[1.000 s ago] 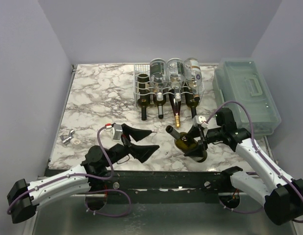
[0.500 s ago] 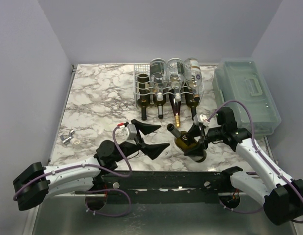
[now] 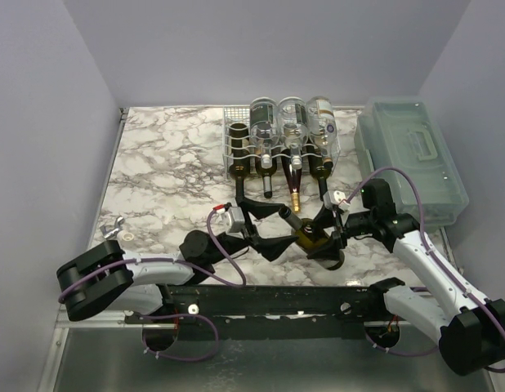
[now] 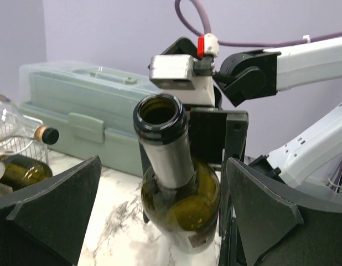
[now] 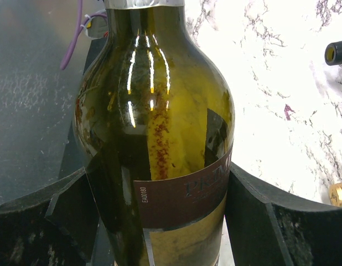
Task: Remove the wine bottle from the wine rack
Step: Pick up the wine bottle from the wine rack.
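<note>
The wine bottle [image 3: 315, 242], olive green with a dark label, is off the white wire wine rack [image 3: 234, 147] and is held tilted above the table's front middle. My right gripper [image 3: 330, 233] is shut on its body; in the right wrist view the black fingers [image 5: 259, 221] press both sides of the label on the wine bottle [image 5: 160, 138]. My left gripper [image 3: 275, 227] is open, its fingers either side of the bottle's neck without touching. In the left wrist view the wine bottle [image 4: 179, 205] points its open mouth at the camera, inside the left gripper [image 4: 162, 166].
Several other bottles [image 3: 289, 135] lie in the rack at the back. A translucent green-grey box [image 3: 412, 159] with a handle stands at the right edge. A small metal piece [image 3: 113, 229] lies near the table's left edge.
My left arm has swung right, bringing its open gripper from the table's left middle to around the bottle's neck. The right gripper and the bottle have stayed put.
</note>
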Controlling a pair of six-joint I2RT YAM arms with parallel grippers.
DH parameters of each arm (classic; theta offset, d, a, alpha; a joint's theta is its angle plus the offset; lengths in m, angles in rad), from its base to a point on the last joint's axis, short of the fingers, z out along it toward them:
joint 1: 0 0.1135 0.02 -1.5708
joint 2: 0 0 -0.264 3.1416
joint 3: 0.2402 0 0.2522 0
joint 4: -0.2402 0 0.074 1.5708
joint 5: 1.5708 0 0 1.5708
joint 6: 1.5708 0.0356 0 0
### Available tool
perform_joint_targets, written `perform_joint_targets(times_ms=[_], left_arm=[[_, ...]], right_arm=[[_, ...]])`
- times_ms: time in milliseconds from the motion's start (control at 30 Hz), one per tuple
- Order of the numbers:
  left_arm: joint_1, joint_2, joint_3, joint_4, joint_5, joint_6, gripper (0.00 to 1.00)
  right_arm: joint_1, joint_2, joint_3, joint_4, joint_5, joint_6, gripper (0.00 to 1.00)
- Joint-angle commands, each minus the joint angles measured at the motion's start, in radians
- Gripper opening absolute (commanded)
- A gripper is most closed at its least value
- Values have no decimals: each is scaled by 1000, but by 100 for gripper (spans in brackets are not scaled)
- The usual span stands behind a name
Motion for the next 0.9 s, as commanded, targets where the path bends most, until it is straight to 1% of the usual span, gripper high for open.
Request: perform_joint_targets(times_ms=[0,133,467,533,867], left_arm=[[-11,41,46,124,44,-2,95],[-13,66,66,126,50,-17,89],[-12,125,105,126,75,-81,67],[-12,130,111,125,79,-86,65],[-12,151,119,125,93,-123,51]], right_arm=[[-6,-7,7,26,-71,-13,9],[-6,-6,7,24,-71,-16,9],[-6,-6,5,20,-71,-22,9],[-6,-6,5,19,-71,-24,9],[-7,-12,5,16,-74,-26,9]])
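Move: The neck of the wine bottle, held tilted by the right hand, lies about 4 cm to the left hand's right, 1 cm ahead and roughly level. The gold-capped bottle in the rack is some 19 cm ahead of the left hand, 5 cm right and 17 cm lower; the dark bottle beside it is about 21 cm ahead, 13 cm right. From the right hand, the neck is some 6 cm left, 2 cm ahead and 9 cm up. Left hand eases some 3 cm right, slightly up, fingers half-closing around the neck while right keeps hold. ##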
